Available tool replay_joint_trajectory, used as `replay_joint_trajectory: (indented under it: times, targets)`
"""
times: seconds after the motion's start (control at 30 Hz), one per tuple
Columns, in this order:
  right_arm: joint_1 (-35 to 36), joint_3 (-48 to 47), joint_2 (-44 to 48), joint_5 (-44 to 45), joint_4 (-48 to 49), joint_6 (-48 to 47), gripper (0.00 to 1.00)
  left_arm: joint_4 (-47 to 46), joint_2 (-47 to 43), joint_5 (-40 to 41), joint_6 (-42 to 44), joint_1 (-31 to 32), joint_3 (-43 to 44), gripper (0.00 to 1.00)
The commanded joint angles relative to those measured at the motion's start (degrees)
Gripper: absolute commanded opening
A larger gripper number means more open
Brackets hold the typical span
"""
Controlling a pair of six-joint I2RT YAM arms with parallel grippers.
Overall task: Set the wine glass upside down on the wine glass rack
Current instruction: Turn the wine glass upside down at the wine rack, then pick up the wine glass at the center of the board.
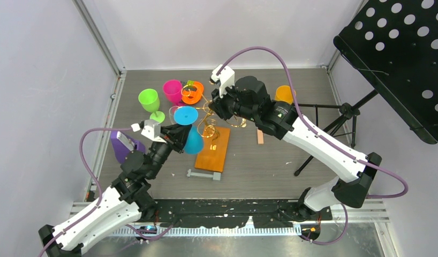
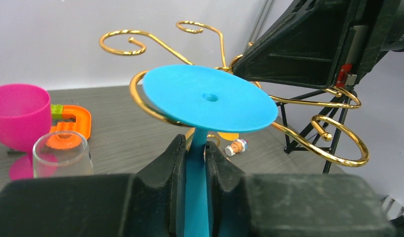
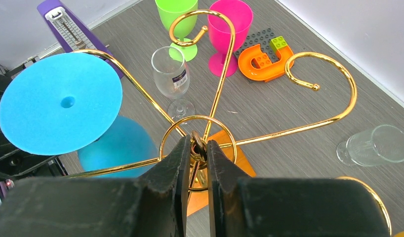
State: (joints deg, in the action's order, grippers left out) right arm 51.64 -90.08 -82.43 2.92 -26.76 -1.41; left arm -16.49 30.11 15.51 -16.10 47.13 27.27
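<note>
The blue wine glass (image 1: pixel 186 115) hangs upside down, its flat foot (image 2: pixel 210 98) on top and its bowl (image 3: pixel 116 145) below. A curled arm of the gold wire wine glass rack (image 2: pixel 141 103) runs under the foot. My left gripper (image 2: pixel 194 140) is shut on the blue stem just below the foot, one finger on each side. My right gripper (image 3: pixel 199 143) is shut on the small ring at the top of the rack's twisted stem (image 3: pixel 197 148). An orange board (image 1: pixel 212 152) lies flat on the table.
A green glass (image 1: pixel 150 100), a pink glass (image 1: pixel 173 91) and an orange toy (image 1: pixel 193 92) stand behind the rack. One clear glass (image 3: pixel 173 74) stands upright and so does another (image 3: pixel 373 145). A purple metronome (image 1: pixel 123 144) is at left, a black music stand (image 1: pixel 404 59) at right.
</note>
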Motion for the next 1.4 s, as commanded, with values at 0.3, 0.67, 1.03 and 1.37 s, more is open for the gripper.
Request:
replay_joint_trajectory:
  times: [0.3, 0.67, 1.03, 1.37]
  targets:
    - [-0.1, 0.4, 0.8, 1.3, -2.1, 0.2, 0.17, 4.4, -3.0, 2.8, -0.2, 0.0, 0.4, 0.43]
    - [-0.1, -2.9, 3.3, 0.9, -3.1, 0.0, 0.53, 12.4, -10.9, 0.9, -3.3, 0.1, 0.1, 0.65]
    - [-0.1, -9.6, 5.6, 6.3, -3.2, -0.7, 0.67, 17.8, -15.6, 0.2, -7.2, 0.1, -0.6, 0.70]
    - [-15.0, -14.6, 3.0, 13.6, -14.3, 5.4, 0.72, 25.7, -19.3, 1.4, -13.1, 0.0, -1.2, 0.72]
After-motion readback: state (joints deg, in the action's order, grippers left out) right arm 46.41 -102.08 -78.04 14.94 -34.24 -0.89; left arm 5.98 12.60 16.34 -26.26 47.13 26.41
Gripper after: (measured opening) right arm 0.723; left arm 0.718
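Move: The left hand has the blue wine glass's stem between its fingers, the glass's middle about 5 cm below; the rack's hub is 6 cm ahead, 7 cm right and 3 cm higher. The clear wine glass stands 7 cm ahead, 6 cm left, 21 cm below. The right hand is on the rack's hub, with the blue glass 6 cm back, 7 cm left and 8 cm lower. Left opens off the stem, easing 5 cm back-left; right lets go of the hub, then rises and swings right. ##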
